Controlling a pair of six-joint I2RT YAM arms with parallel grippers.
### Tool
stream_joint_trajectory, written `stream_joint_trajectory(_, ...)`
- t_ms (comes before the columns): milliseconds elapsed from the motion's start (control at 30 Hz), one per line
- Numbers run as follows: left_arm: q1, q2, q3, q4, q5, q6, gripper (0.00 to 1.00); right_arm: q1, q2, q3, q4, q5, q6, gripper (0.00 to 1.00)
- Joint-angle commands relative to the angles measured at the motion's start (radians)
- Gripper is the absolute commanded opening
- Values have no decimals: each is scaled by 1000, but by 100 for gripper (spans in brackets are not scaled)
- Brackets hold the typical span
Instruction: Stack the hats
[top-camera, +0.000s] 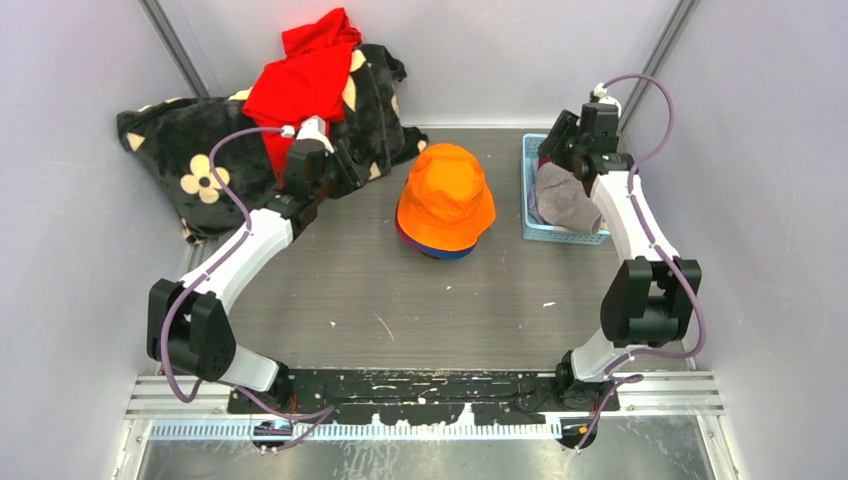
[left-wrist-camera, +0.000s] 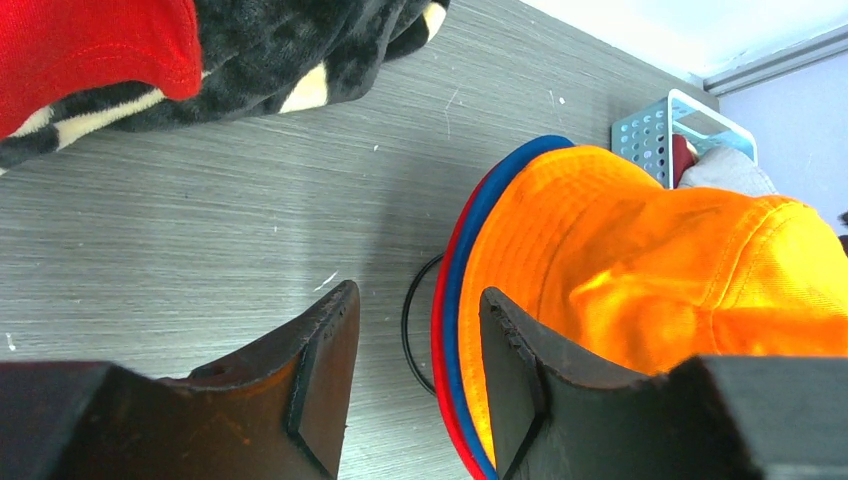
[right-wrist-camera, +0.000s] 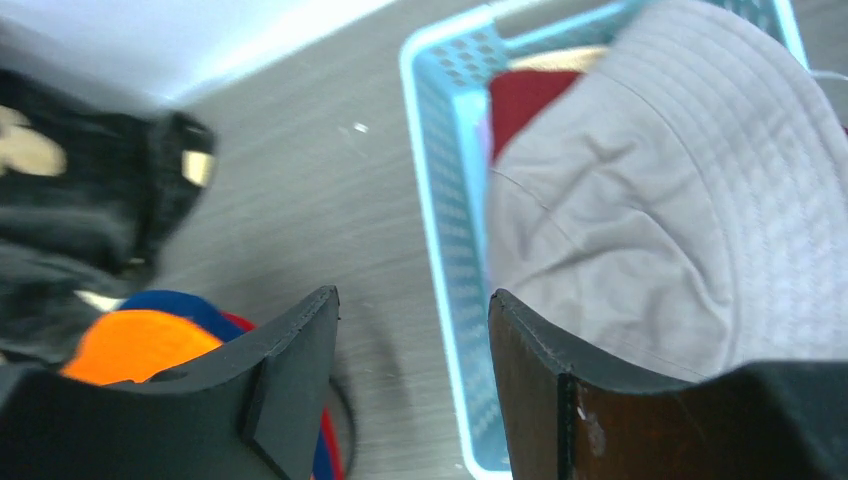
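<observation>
An orange hat (top-camera: 446, 195) tops a pile at the middle of the table, with a blue brim (top-camera: 452, 251) and a red brim (left-wrist-camera: 445, 340) showing under it. A grey hat (top-camera: 565, 200) lies in the light-blue basket (top-camera: 565, 237) on the right, over a maroon hat (right-wrist-camera: 525, 100). My left gripper (top-camera: 352, 168) is open and empty, just left of the pile; the left wrist view shows the orange hat (left-wrist-camera: 650, 260) beside its right finger (left-wrist-camera: 520, 350). My right gripper (top-camera: 555, 148) hovers open over the basket's left rim (right-wrist-camera: 432, 210), next to the grey hat (right-wrist-camera: 660, 200).
A black blanket with cream flowers (top-camera: 200, 160) and a bright red garment (top-camera: 305, 75) are heaped at the back left, close behind the left gripper. A thin black loop (left-wrist-camera: 408, 330) lies on the table at the pile's edge. Grey walls close in both sides.
</observation>
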Motion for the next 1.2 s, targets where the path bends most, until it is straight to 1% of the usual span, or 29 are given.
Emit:
stream_joint_trajectory(0,0,-32,6,19,30,2,48,0,86,75,-179,140,-93,62)
stream_joint_trajectory(300,0,-44,-47,37,58,-7,48,0,189,112,-214,284,-126,60)
stream_joint_trajectory(500,0,-35,-54,45,66,-9,49,0,218,103,-184,298,-123,58)
stream_joint_trajectory(700,0,-37,-61,53,66,-12,48,-5,291,134,-169,286,-112,56)
stream_joint_trajectory(800,0,-37,-63,51,63,-12,48,-8,341,162,-173,276,-108,52)
stream_joint_trajectory(867,0,-36,-63,50,61,-11,48,-9,366,174,-177,271,-105,43)
stream_joint_trajectory(900,0,-35,-64,50,61,-10,48,-9,373,175,-176,272,-103,35)
stream_joint_trajectory(967,0,-34,-64,47,60,-10,48,-9,369,171,-173,285,-99,9)
stream_joint_trajectory(1000,0,-35,-65,47,60,-10,48,-9,358,167,-170,292,-97,2)
stream_joint_trajectory(1167,-1,-31,-65,52,65,-16,48,-8,222,151,-152,299,-95,1)
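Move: The right hand, open and empty, has the grey hat in the basket some 8 cm to its right, 2 cm back and about 17 cm below. The basket's middle is level with the hand, about 8 cm to its right and 19 cm down. The orange-topped hat stack stands some 26 cm to its left, 6 cm back and 8 cm lower. From the left hand the grey hat lies about 54 cm right, 2 cm ahead and 16 cm down. The right fingers close to nearly shut on the grey hat's cloth in the basket, pinching up a fold. To get there the hand sinks about 15 cm and slides some 5 cm right, tipping its fingers roughly 25 degrees further down and rolling its left side lower, then eases forward a little before gripping. The empty left hand sinks about 3 cm beside the stack, half open. ##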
